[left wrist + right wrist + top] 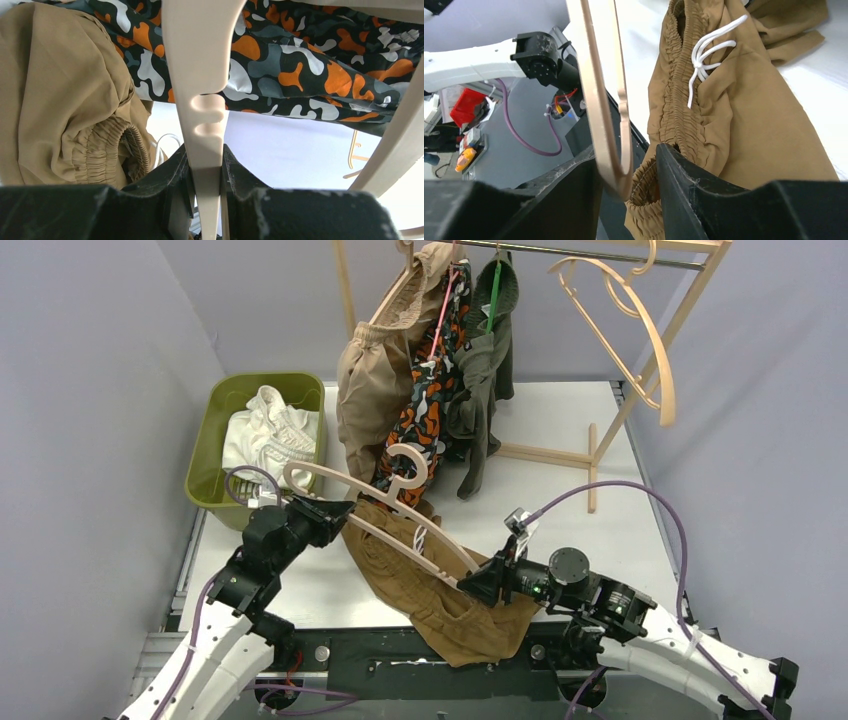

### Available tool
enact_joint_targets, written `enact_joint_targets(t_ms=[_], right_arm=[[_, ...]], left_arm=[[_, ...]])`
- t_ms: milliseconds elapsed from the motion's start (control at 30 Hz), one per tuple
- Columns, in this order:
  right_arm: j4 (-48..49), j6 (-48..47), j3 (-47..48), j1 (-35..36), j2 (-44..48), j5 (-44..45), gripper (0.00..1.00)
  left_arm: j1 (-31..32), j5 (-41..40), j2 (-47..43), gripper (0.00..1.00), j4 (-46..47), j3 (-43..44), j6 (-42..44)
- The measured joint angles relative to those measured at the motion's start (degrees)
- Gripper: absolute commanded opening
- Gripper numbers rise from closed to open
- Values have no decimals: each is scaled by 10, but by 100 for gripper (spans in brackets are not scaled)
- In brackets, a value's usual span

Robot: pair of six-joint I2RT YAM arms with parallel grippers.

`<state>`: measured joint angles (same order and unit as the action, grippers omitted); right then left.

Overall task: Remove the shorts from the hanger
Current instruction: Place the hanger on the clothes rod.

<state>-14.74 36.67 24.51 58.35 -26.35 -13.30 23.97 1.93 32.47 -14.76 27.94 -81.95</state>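
A beige hanger (330, 480) is held level over the table's front, its hook (405, 465) pointing back. My left gripper (345, 508) is shut on the left end, and the pads pinch the notched hanger arm (200, 75). Brown shorts (450, 615) with a white drawstring (709, 50) lie under the hanger and spill over the front edge. My right gripper (470, 585) is at the hanger's right end. Its jaws stand apart, with the rounded hanger tip (611, 165) between them.
A green bin (215, 405) at the back left holds white shorts (265, 435). On the wooden rack (620, 420) hang beige shorts (375, 370), camouflage shorts (430, 400), olive shorts (485, 370) and an empty hanger (630, 320).
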Motion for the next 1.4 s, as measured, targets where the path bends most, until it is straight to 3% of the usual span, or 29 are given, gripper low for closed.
enact_joint_targets(t_ms=[167, 267, 400, 533, 633, 733, 867, 967, 1100, 1400], right_arm=[[-13, 0, 10, 0, 22, 13, 41], [-26, -4, 19, 0, 23, 16, 27], [-54, -15, 41, 0, 21, 19, 27], [-72, -23, 62, 0, 23, 23, 6], [-77, -31, 63, 0, 32, 29, 1], [-82, -38, 64, 0, 43, 31, 0], [-101, -42, 81, 2, 43, 38, 0], [-116, -42, 104, 2, 43, 45, 0], [-112, -49, 126, 2, 45, 49, 0], [-76, -117, 148, 2, 94, 57, 0]], left_arm=[[-2, -7, 4, 0, 7, 0, -4], [-2, -8, 16, 0, 18, 0, -4], [-2, -8, 29, 0, 29, -3, -12], [-2, -8, 27, 0, 37, -8, -20], [-2, -3, 26, 2, 43, -8, -19], [-2, 7, 26, 15, 50, -8, -16], [-2, 10, 19, 56, 56, -8, 1], [-5, 1, 4, 71, 59, -7, 32], [-5, -16, -14, 77, 46, 30, 85], [-5, -118, -96, 79, -18, 133, 177]])
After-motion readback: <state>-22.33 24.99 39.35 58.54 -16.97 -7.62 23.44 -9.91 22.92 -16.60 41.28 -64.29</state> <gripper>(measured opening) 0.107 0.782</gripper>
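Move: The hanger's right end lies almost between the open right fingers, about 1 cm back and 1 cm left, at their height. From the right hand, the brown shorts' middle is some 3 cm back, 5 cm left and 13 cm below; the camouflage shorts hang roughly 32 cm ahead and 9 cm left. From the left hand, still gripping the hanger's other half, that right end is about 16 cm back and 24 cm right, slightly lower. Right hand pinches the hanger's right end and rises some 12 cm; left opens, lifting about 13 cm clear. ##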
